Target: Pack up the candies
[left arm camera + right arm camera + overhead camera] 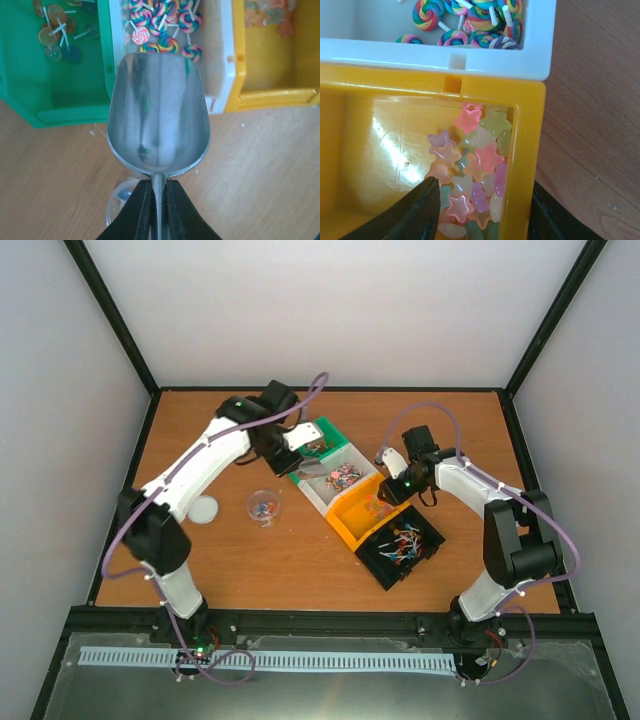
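The candies lie sorted in a row of bins: pastel star candies [480, 165] in the orange bin [380, 150], rainbow swirl lollipops [165, 25] in the white bin [220, 60], flat round lollipops [55, 35] in the green bin [75, 105]. My left gripper [158, 182] is shut on the handle of an empty metal scoop [159, 115], which hovers over the near left end of the white bin. My right gripper [480, 205] is open inside the orange bin. One finger sits among the stars and the other is outside the bin's right wall.
A black bin [402, 545] with stick candies ends the row at the near right. A small clear jar [264, 507] holding a few candies stands left of the bins, with a white lid [205, 508] beside it. Black frame posts edge the table.
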{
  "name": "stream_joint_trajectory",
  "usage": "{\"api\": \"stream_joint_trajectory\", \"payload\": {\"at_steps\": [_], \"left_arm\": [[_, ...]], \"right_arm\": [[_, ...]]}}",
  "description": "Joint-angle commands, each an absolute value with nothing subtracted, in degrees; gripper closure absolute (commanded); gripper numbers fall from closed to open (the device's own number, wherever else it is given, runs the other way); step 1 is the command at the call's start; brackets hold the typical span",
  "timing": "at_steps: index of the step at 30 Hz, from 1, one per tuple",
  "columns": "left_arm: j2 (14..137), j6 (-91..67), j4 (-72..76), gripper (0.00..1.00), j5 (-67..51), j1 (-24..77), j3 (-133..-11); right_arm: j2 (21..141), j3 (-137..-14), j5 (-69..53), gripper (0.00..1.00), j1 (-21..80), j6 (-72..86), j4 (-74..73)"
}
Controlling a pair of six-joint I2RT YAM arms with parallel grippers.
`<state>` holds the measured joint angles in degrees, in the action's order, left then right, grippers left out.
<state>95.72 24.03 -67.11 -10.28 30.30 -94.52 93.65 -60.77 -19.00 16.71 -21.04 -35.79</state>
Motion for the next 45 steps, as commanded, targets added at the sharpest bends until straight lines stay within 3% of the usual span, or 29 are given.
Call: {"api": "stream_joint_trajectory", "payload": {"at_steps": [1, 14, 21, 25, 32, 39, 45], "left_arm": [[104.86, 19.76, -77.41, 0.99, -2.43, 33.34, -106.76], [124.24, 21.87, -93.15, 0.99, 8.08, 37.96, -128.4], [130.03, 23.87, -93.99, 0.99, 12.5, 40.6, -128.86], [132.04, 23.64, -92.7, 0.99, 8.43, 40.59, -128.82], [123.12, 24.75, -70.38, 0.99, 0.69, 40.61, -107.8], [118.18, 24.78, -51.71, 0.99, -5.55, 40.61, -90.22], [118.11, 22.52, -40.14, 0.99, -8.89, 40.52, -84.32]], "right_arm": [[94.21, -60.7, -18.6, 0.57, 18.44, -20.54, -34.18], [94.31, -60.36, -19.94, 0.69, 19.6, -19.68, -33.31], [94.82, -60.36, -20.75, 0.76, 19.66, -19.6, -33.19], [95.01, -60.12, -20.43, 0.81, 19.69, -19.54, -32.75], [95.19, -59.59, -19.26, 0.97, 19.89, -20.12, -31.72], [95.19, -59.0, -19.49, 0.97, 20.1, -20.98, -30.99], [95.12, -58.72, -20.75, 0.97, 20.21, -21.61, -30.75]]}}
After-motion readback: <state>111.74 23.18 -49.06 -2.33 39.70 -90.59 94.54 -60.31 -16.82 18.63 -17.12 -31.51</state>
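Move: The rainbow lollipops in the white box lie about 13 cm right of the left hand, 7 cm ahead and 18 cm below. The green box's candies are some 6 cm left of the lollipops and 7 cm farther out; the glass cup stands about 5 cm left of the left hand and nearly level with it, 17 cm down. The right hand straddles the orange box's right wall, its middle about 1 cm to the left; the star gummies sit some 3 cm to the left, 5 cm below. Keeping its grip on the scoop, the left hand sinks about 11 cm and goes some 7 cm right and a little forward, swinging its fingertips roughly 30 degrees leftward on the way down and then most of the way back as it carries on right and down, so that the scoop's lip drives into the lollipops in the white box. Meanwhile the right hand eases about 1 cm left and its half-open fingers close until they pinch the orange box's right wall, then hold there to steady the joined boxes. ##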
